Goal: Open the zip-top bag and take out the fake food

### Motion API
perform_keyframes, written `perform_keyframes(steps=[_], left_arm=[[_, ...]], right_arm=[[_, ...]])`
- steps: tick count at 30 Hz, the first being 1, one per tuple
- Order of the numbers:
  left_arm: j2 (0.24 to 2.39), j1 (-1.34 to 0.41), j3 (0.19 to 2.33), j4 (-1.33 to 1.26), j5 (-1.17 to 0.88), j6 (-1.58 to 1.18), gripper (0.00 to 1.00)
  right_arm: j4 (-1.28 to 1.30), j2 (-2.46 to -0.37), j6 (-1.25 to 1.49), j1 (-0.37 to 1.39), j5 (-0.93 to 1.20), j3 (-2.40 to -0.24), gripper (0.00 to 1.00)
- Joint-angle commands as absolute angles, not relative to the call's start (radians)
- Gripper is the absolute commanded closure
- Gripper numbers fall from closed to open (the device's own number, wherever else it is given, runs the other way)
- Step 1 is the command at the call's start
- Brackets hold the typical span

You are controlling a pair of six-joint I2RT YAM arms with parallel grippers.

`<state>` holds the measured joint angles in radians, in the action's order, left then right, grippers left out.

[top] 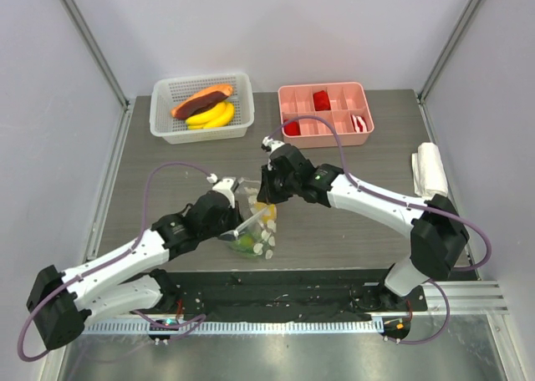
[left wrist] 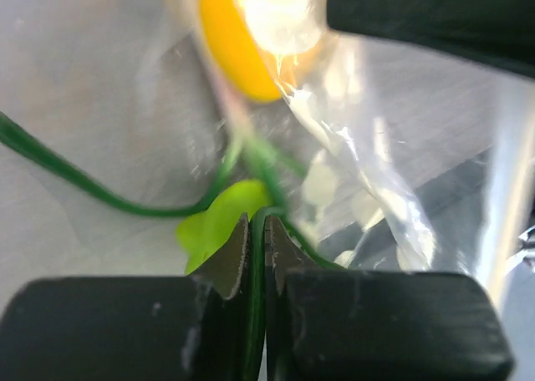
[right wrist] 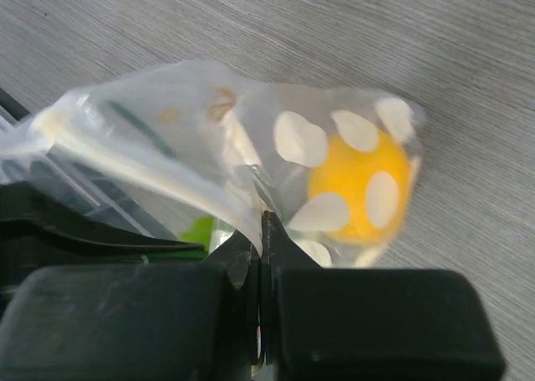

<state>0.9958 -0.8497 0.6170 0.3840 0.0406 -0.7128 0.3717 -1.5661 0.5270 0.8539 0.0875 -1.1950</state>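
The zip-top bag [top: 257, 218], clear with white dots, hangs between my two grippers at the table's middle. My right gripper [right wrist: 261, 231] is shut on the bag's edge beside the white zip strip [right wrist: 142, 168]; in the top view it [top: 266, 193] holds the bag's upper side. A round yellow-orange piece [right wrist: 359, 189] lies inside the bag. My left gripper [left wrist: 257, 231] is shut on the thin dark stem of the green piece [left wrist: 219, 224] at the bag's mouth [top: 242, 231]. The sausage piece [top: 201, 101] and bananas [top: 213, 116] lie in the white basket [top: 163, 122].
The pink divided tray [top: 334, 134] with small red and white blocks stands at the back right. A folded white cloth [top: 430, 169] lies at the right edge. A black mat [top: 276, 293] runs along the near edge between the arm bases.
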Motion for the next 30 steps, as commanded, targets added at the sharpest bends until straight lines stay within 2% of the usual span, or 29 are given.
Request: perform_keyframes(steps=[1,4,7,9,10,11,14,18,20,21,24,27,30], left_arm=[[0.901,-0.847,0.693,0.486,0.156,-0.675,1.0],[0.885,-0.847,0.724,0.509,0.132,-0.655,1.0],[0.9,-0.845,0.733,0.548,0.111,-0.666,0.95],[0.905,-0.847,0.738,0.58,0.107,-0.675,0.86],[0.904,-0.845,0.736,0.587,0.101,-0.68,0.75],[0.891,-0.847,0.738,0.595,0.101,-0.68,0.76],[0.835,-0.847,0.716,0.55,0.153,-0.692,0.86],[0.789,-0.845,0.701,0.457,0.202,-0.693,0.9],[0.796,-0.845,0.745,0.51,0.209,-0.678,0.84],[0.808,-0.845,0.777,0.549,0.209,-0.672,0.7],[0.839,-0.845,0.811,0.694,0.198,-0.644,0.55],[0.83,-0.847,0.792,0.73,0.144,-0.627,0.5],[0.813,-0.845,0.785,0.68,0.08,-0.656,0.53]], right_arm=[[0.367,-1.519,0.522,0.847,0.04,-1.213,0.99],[0.374,-1.513,0.517,0.847,0.041,-1.223,0.99],[0.376,-1.511,0.514,0.847,0.045,-1.229,0.99],[0.376,-1.509,0.514,0.847,0.044,-1.227,0.99],[0.376,-1.509,0.512,0.847,0.043,-1.226,0.99],[0.376,-1.511,0.512,0.847,0.046,-1.229,0.99],[0.376,-1.516,0.512,0.847,0.051,-1.229,0.99],[0.371,-1.52,0.514,0.845,0.058,-1.229,0.99],[0.373,-1.52,0.508,0.845,0.049,-1.235,0.99],[0.377,-1.52,0.506,0.847,0.049,-1.236,0.99],[0.379,-1.52,0.499,0.845,0.051,-1.239,0.99],[0.382,-1.528,0.497,0.847,0.058,-1.243,0.99],[0.38,-1.534,0.494,0.845,0.045,-1.243,0.99]])
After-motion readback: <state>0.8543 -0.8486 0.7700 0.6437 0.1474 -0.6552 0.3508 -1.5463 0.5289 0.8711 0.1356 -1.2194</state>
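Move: The left hand, inside the bag, still pinches a green stalk of the green onion, whose white base lies about 3 cm ahead, 5 cm right and 4 cm below. The green pepper sits level with this hand, some 2 cm right and 5 cm down; the orange is roughly 5 cm ahead, 9 cm right, 3 cm lower. From the right hand, still holding the rim, the onion base is about 5 cm back, 3 cm left and 9 cm below. Left hand pulls up about 6 cm and leftward, half-opening off the green stalk; right keeps pinching the bag rim. ##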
